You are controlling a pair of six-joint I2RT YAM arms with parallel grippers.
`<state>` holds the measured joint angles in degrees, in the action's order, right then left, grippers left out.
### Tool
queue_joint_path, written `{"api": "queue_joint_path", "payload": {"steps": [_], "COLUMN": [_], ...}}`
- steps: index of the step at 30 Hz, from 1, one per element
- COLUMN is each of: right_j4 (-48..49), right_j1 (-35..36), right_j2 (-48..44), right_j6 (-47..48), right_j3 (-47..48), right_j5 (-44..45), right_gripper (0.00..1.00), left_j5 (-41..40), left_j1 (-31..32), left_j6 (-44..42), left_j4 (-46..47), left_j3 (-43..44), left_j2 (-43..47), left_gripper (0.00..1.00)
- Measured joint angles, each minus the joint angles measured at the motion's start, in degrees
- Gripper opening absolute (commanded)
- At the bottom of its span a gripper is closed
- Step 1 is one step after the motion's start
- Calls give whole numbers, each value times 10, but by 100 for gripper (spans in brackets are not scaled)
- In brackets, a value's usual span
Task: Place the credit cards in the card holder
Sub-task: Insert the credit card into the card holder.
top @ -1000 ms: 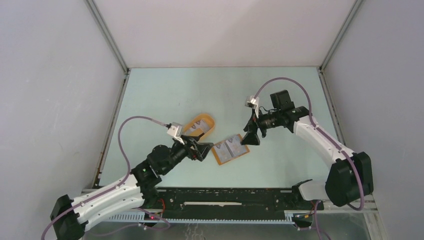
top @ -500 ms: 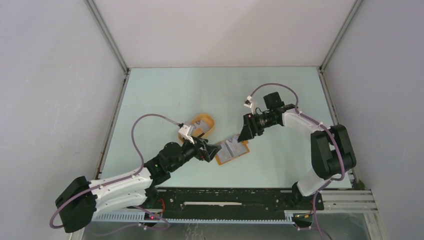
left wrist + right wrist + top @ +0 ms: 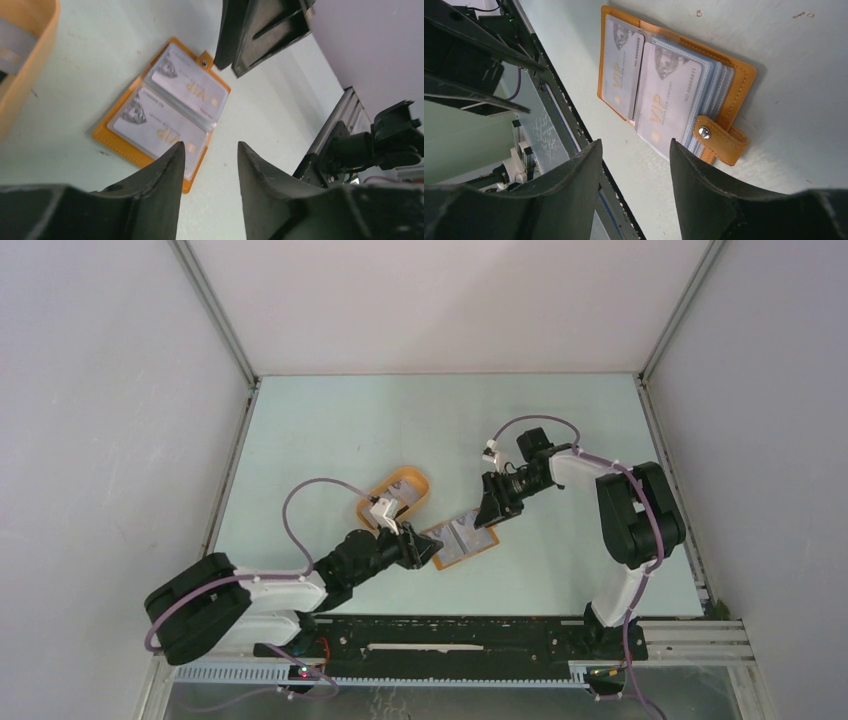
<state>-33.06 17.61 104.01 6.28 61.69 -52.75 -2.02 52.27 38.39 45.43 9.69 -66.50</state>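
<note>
The orange card holder (image 3: 461, 540) lies open and flat on the table between both grippers. Two pale VIP credit cards (image 3: 621, 65) (image 3: 668, 87) sit in its clear sleeves, one on each half, also plain in the left wrist view (image 3: 187, 90). Its snap tab (image 3: 720, 138) sticks out at one edge. My left gripper (image 3: 426, 548) hovers at the holder's left edge, open and empty. At the holder's far right corner my right gripper (image 3: 489, 514) is open too, with nothing between its fingers. Another grey card (image 3: 11, 45) lies in the orange tray.
The oval orange tray (image 3: 420, 481) stands just behind the left gripper, partly hidden by the left wrist. The black rail (image 3: 450, 635) runs along the near table edge. Grey walls close in the left, right and back sides.
Both arms have dropped and drawn in toward the open card holder, the left from the left, the right from the far right. Both pairs of jaws have narrowed but stay open.
</note>
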Motion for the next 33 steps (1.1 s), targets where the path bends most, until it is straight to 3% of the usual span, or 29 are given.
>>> {"api": "queue_joint_path", "payload": {"steps": [5, 33], "right_j4": [-6, -27], "right_j1": [1, 2], "right_j2": [5, 55], "right_j6": [0, 4], "right_j3": [6, 21], "right_j5": [4, 7], "right_gripper": [60, 57], "left_j5": [10, 23], "left_j1": [0, 0], "left_j6": [15, 37], "left_j4": [31, 68], "left_j3": [1, 72], "left_j2": [-74, -243], "left_gripper": [32, 26]}}
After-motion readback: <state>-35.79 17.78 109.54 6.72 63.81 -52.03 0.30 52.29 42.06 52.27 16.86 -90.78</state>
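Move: The left credit card, lying on the open card holder's left page, is about 4 cm ahead of the left hand, 3 cm to its right and 8 cm below. From that same hand, the right credit card is some 7 cm ahead and 8 cm right, the orange tray about 15 cm ahead and 9 cm left. The right hand has the right credit card level with it, 3 cm left and 4 cm below, and the left credit card about 3 cm back and 9 cm left. Over the left credit card's near part the left hand sinks about 6 cm, quickly at first, then drifts some 3 cm right and slightly forward as it goes on down, tipping about 10 degrees and narrowing its fingers to a small gap. At the holder's strap end the right hand lowers about 2 cm, fingers still half open, one tip coming down beside the strap. ##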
